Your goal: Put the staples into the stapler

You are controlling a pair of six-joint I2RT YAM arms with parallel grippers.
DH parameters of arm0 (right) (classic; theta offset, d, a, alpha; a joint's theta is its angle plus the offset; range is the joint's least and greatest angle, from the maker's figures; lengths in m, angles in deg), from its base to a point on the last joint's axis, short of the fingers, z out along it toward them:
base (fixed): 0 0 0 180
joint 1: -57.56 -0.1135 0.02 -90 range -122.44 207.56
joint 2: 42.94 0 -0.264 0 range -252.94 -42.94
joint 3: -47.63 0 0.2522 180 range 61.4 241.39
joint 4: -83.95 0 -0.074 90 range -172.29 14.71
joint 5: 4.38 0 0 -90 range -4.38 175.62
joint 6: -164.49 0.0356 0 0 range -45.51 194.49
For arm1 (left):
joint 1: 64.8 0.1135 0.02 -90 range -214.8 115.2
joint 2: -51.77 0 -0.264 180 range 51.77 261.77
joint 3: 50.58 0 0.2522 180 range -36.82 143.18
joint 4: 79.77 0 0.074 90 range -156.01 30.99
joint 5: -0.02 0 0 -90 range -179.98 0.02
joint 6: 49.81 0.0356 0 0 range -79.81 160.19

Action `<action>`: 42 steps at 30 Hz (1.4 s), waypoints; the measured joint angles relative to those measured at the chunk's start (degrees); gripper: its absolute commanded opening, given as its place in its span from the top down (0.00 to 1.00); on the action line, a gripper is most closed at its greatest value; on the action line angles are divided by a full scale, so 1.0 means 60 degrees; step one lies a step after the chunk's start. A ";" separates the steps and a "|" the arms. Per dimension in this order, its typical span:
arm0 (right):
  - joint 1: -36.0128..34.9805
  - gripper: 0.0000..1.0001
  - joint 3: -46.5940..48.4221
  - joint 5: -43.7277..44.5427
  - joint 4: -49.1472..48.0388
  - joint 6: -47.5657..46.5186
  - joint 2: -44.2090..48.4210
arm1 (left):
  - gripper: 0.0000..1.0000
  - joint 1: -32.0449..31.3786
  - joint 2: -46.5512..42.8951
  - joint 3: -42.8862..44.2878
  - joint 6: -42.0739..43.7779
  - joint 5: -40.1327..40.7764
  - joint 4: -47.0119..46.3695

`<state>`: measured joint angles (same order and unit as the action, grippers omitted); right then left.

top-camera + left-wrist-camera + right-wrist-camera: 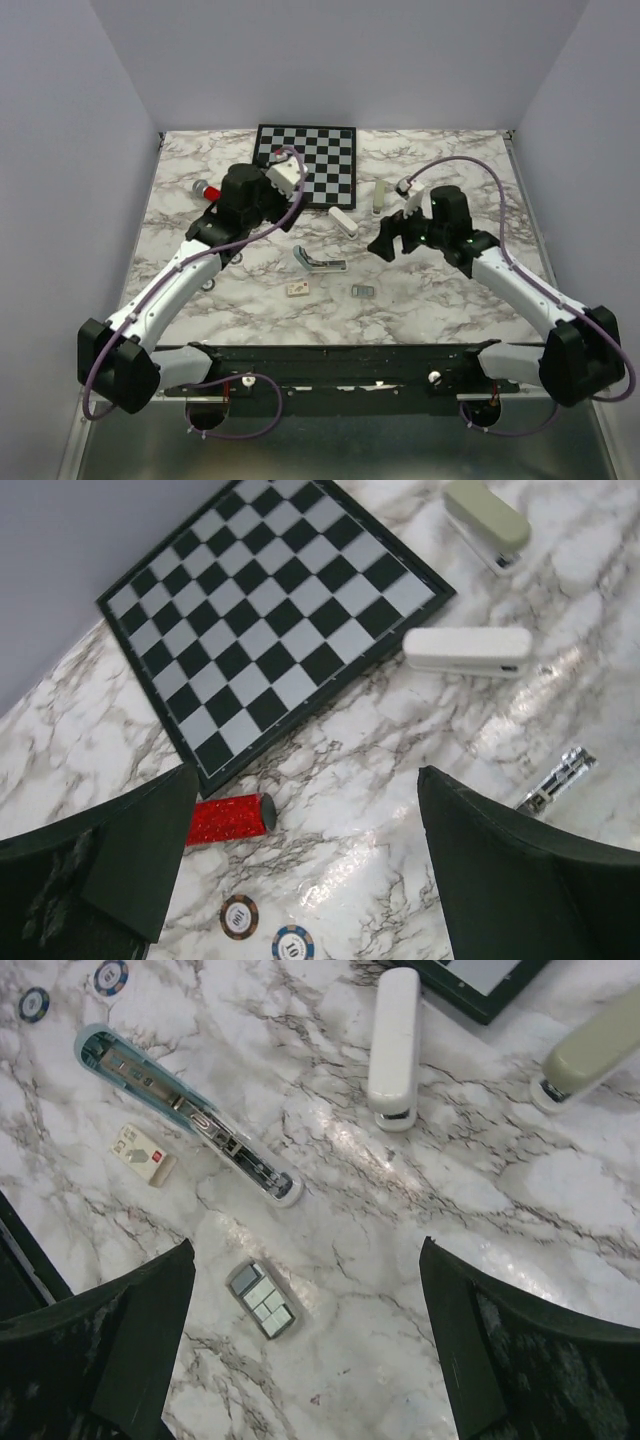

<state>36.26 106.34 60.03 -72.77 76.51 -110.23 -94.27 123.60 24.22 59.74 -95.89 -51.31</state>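
Note:
The stapler (pixel 185 1112) lies flipped open on the marble, its metal channel facing up inside a pale blue shell; in the top view the stapler (pixel 320 262) sits mid-table. The staples (pixel 262 1300), a small silvery-grey block, lie just in front of it, between the stapler and the table's near edge (pixel 362 290). My right gripper (pixel 305 1360) hovers open above the bare marble beside the staples, holding nothing; it is right of the stapler (pixel 390 240). My left gripper (pixel 305 870) is open and empty over the table's left part (pixel 212 243).
A white stapler (pixel 393 1048) and a pale green one (pixel 590 1052) lie behind the open stapler. A chessboard (pixel 305 160) sits at the back. A red glitter cylinder (pixel 228 818) and poker chips (pixel 239 916) lie at left. A small box (pixel 143 1154) rests near the stapler.

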 measured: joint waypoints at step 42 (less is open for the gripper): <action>-0.3952 0.92 0.4222 0.1843 0.0790 -0.3140 -0.7104 | 0.01 0.0714 -0.4302 -0.4535 -0.1832 0.6929 -0.5515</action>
<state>12.55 131.68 71.09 -68.02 57.67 -152.85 -89.99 97.79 -2.99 48.75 -54.32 -84.40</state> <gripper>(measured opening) 0.333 0.990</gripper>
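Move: The open stapler lies about 18 cm to the left of my right hand, only some 2 cm farther out and about 14 cm below it. On the table too, the white stapler is 16 cm ahead and 12 cm left of that hand, the staple box 5 cm back and 26 cm left, the grey case 6 cm back and 7 cm left. From my left hand the open stapler is some 6 cm back, 8 cm right and 22 cm down. I sweep my wide-open right hand about 15 cm left while sinking some 13 cm onto the open stapler, turning counter-clockwise and tipping the fingers steeper. There I close them and pinch its lower arm, the one with the metal rail, from both sides. Meanwhile my empty left hand clears away about 17 cm left and a little up, swinging counter-clockwise, fingers still open. ##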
